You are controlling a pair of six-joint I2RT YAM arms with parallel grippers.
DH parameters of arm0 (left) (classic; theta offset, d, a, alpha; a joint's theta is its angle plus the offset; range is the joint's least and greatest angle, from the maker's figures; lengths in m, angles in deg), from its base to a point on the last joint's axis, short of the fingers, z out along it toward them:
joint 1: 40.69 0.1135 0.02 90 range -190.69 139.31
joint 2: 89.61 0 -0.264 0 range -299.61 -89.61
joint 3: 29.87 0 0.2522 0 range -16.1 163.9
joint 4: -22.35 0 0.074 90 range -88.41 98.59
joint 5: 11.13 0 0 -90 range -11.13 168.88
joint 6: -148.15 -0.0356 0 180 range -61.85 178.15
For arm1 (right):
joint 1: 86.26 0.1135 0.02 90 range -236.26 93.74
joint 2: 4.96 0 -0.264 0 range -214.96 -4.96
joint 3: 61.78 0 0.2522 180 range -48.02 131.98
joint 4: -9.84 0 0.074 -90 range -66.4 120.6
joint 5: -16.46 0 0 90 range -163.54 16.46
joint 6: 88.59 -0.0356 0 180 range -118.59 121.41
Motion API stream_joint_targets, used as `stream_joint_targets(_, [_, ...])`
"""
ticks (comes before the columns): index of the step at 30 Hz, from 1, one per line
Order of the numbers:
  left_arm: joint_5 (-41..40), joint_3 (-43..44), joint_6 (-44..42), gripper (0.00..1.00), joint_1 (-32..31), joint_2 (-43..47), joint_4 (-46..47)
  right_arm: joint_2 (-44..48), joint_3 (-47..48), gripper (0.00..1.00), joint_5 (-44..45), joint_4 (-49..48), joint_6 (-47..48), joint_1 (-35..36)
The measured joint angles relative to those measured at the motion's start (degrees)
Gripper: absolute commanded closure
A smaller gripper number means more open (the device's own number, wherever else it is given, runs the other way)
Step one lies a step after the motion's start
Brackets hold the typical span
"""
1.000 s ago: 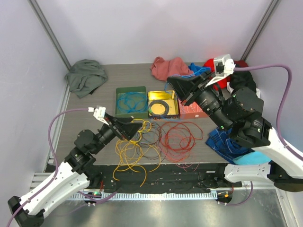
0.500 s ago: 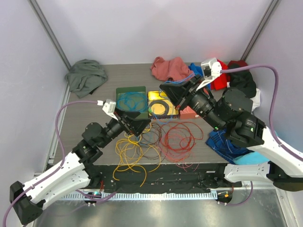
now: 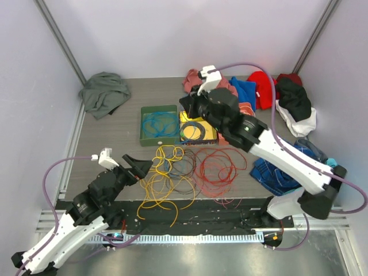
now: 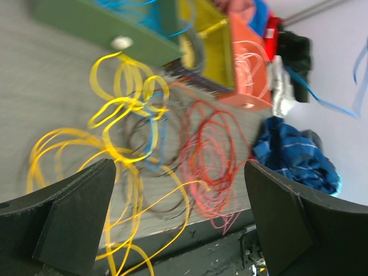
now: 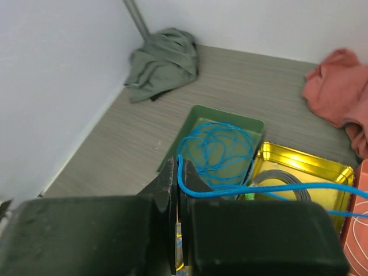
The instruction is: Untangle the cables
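Note:
The cables lie in loose loops on the table: yellow [image 3: 164, 172], dark brown [image 3: 183, 172] and red [image 3: 217, 167]. A blue coil [image 3: 159, 123] rests in the green tray [image 3: 144, 109]. My right gripper [image 3: 187, 110] hangs over the green and yellow trays. In the right wrist view it [image 5: 178, 169] is shut on a blue cable [image 5: 259, 188] that runs off to the right. My left gripper [image 3: 141, 167] stands open at the left of the yellow loops. In its wrist view the jaws [image 4: 184, 230] are wide apart with nothing between them, above the yellow [image 4: 123, 109] and red [image 4: 213, 149] loops.
A yellow tray [image 3: 211, 118] holds a black coiled ring [image 3: 194, 131]; an orange tray [image 4: 247, 63] stands beside it. Cloths lie around: grey-green [image 3: 104, 92] at back left, pink [image 3: 192, 80], red and black at back right, blue checked [image 3: 273, 172] at right. Some cable ends hang over the table's near edge.
My left arm has drawn back from the green tray toward the near left, still open. My right gripper has swung left from the orange tray to over the green and yellow trays, holding the blue cable.

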Motion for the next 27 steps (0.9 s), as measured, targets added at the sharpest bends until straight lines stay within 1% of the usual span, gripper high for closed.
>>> stream_joint_targets(2, [-1.5, -0.1, 3.0, 0.00, 0.0, 2.2, -5.8, -3.8, 0.1, 0.99, -1.5, -0.5, -1.2, -3.1])
stream_joint_targets(4, [-2.3, -0.1, 5.0, 0.00, 0.0, 3.4, -9.3, -7.3, 0.3, 0.99, -2.7, -1.0, -1.8, -4.7])
stream_joint_targets(9, [-3.3, -0.1, 8.0, 0.00, 0.0, 3.9, -15.0, -17.9, 5.3, 0.99, -5.9, -2.4, -2.6, -5.3])
stream_joint_targets(15, [-3.5, 0.1, 8.5, 0.00, 0.0, 2.6, -17.8, -28.8, 14.6, 0.99, -8.2, -4.2, -2.7, -5.7])
stream_joint_targets(18, [-3.5, 0.2, 8.5, 0.00, 0.0, 2.9, -18.3, -32.3, 17.4, 0.99, -8.8, -4.7, -2.7, -6.3])
stream_joint_targets(27, [-3.9, 0.2, 8.5, 0.00, 0.0, 4.9, -18.4, -41.4, 20.2, 0.99, -9.9, -7.3, -2.7, -7.9])
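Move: The blue cable, pinched in the right hand, is bound for the green bin, whose middle lies about 17 cm ahead of that hand, 12 cm to its left and some 38 cm below. The gold tin stands about 16 cm ahead and 5 cm to the right, just as low; the yellow cable lies roughly 15 cm back and 9 cm left, 40 cm down. From the empty left hand the green bin is about 28 cm ahead, 2 cm right and 17 cm below. The blue cable, still pinched in the shut right fingers, is carried down some 17 cm, forward about 15 cm and to the left towards the green bin, the hand tipping slightly nose-down. The left hand, wide open and empty, sinks about 5 cm while drawing left and a little back, tipping down by some 10 degrees, then settles. ##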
